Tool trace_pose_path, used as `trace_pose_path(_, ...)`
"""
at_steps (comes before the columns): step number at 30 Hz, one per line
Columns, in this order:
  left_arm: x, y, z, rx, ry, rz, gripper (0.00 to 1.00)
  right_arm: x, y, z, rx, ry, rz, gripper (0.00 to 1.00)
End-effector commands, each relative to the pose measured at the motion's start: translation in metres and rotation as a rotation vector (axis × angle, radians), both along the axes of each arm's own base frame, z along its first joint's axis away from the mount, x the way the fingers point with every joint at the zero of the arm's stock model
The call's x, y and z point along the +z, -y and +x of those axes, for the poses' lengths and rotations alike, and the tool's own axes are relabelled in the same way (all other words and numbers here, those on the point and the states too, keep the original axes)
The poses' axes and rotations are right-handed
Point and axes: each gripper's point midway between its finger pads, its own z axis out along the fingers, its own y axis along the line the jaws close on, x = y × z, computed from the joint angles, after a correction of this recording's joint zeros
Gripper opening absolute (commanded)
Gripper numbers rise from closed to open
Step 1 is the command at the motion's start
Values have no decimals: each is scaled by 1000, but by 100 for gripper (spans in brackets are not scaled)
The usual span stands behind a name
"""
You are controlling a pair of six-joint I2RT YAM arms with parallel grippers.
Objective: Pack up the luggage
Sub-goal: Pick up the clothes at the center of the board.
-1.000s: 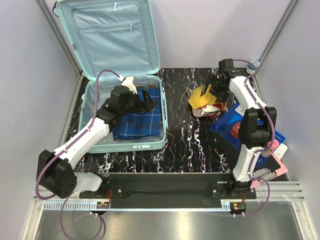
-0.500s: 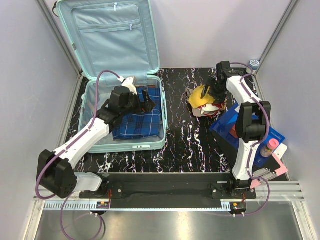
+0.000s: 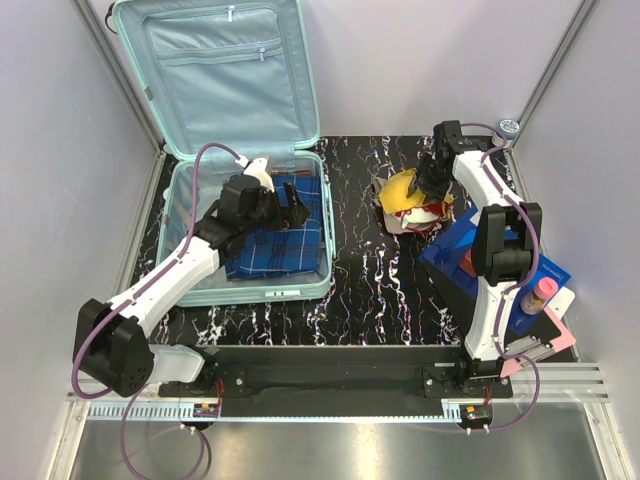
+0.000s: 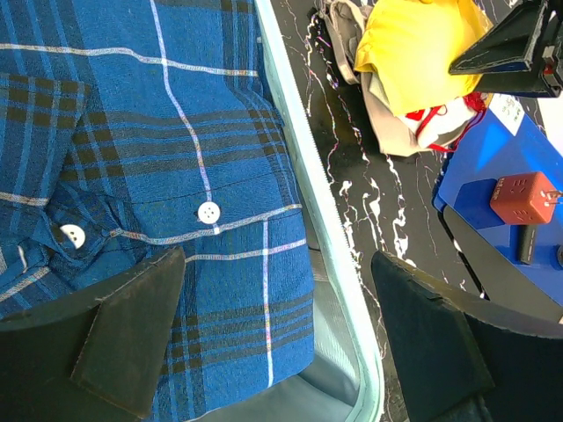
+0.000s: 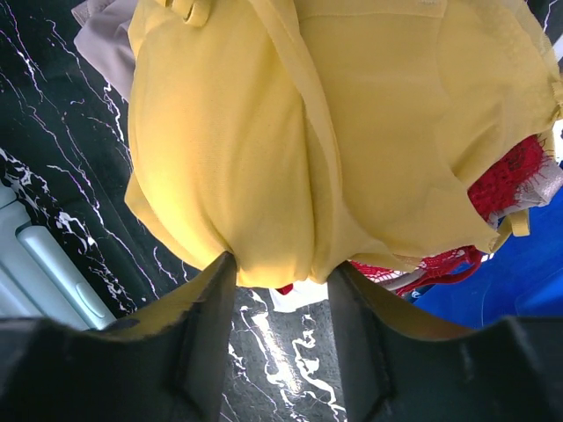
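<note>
The mint-green luggage [image 3: 250, 291] lies open at the left, its lid [image 3: 225, 70] leaning on the back wall. A blue plaid shirt [image 3: 275, 245] lies in its base. My left gripper [image 3: 290, 200] hovers open over the shirt's right side; in the left wrist view its jaws [image 4: 281, 338] straddle the shirt [image 4: 176, 158] and the luggage rim [image 4: 325, 237]. My right gripper [image 3: 428, 185] is closing on a yellow garment [image 3: 405, 195] atop a clothes pile. In the right wrist view the yellow cloth [image 5: 352, 132] bunches between the fingers [image 5: 280, 272].
Red and white clothes [image 3: 425, 218] lie under the yellow garment. A flat blue box [image 3: 460, 255] at the right carries a red block [image 4: 523, 198]. A pink-capped bottle [image 3: 537, 297] and a pink sheet [image 3: 555, 340] sit at the near right. Grey walls enclose the table.
My right gripper has shifted slightly left onto the yellow garment and is closing on it. My left gripper has stayed over the shirt, almost still.
</note>
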Motion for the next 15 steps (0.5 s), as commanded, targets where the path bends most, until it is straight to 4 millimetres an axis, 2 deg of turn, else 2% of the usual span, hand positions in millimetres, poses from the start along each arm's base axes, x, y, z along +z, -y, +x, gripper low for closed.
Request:
trace_pose_path(1, 11, 2, 0, -1, 36, -27, 93, 26, 4, 18, -9, 93, -10, 46)
trace_pose_path(10, 11, 0, -2, 1, 40, -26, 93, 12, 9, 23, -8, 75, -40, 38)
trace_pose_path(14, 13, -1, -1, 6, 47, -27, 93, 8, 9, 26, -7, 71, -41, 19)
trace_pose_path(15, 16, -1, -1, 3, 52, -30, 93, 9, 7, 26, -3, 70, -33, 9)
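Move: The clothes at the board's centre, with the yellow garment on top, lie right under the right fingertips, already on its near edge: their middle is about 4 cm ahead, 1 cm left and 3 cm lower. The suitcase's right wall stands some 23 cm left and 6 cm back; the red box on the blue folder sits about 10 cm right, 16 cm back. From the left hand the clothes lie roughly 13 cm ahead, 29 cm right and 13 cm below. Close the right gripper from about half open to about a fifth, pinching the near edge of the yellow garment between the fingertips. While closing, ease the hand only about 1 cm forward over the clothes, rising half a centimetre and sinking back to the starting height; keep the wrist as it is. ##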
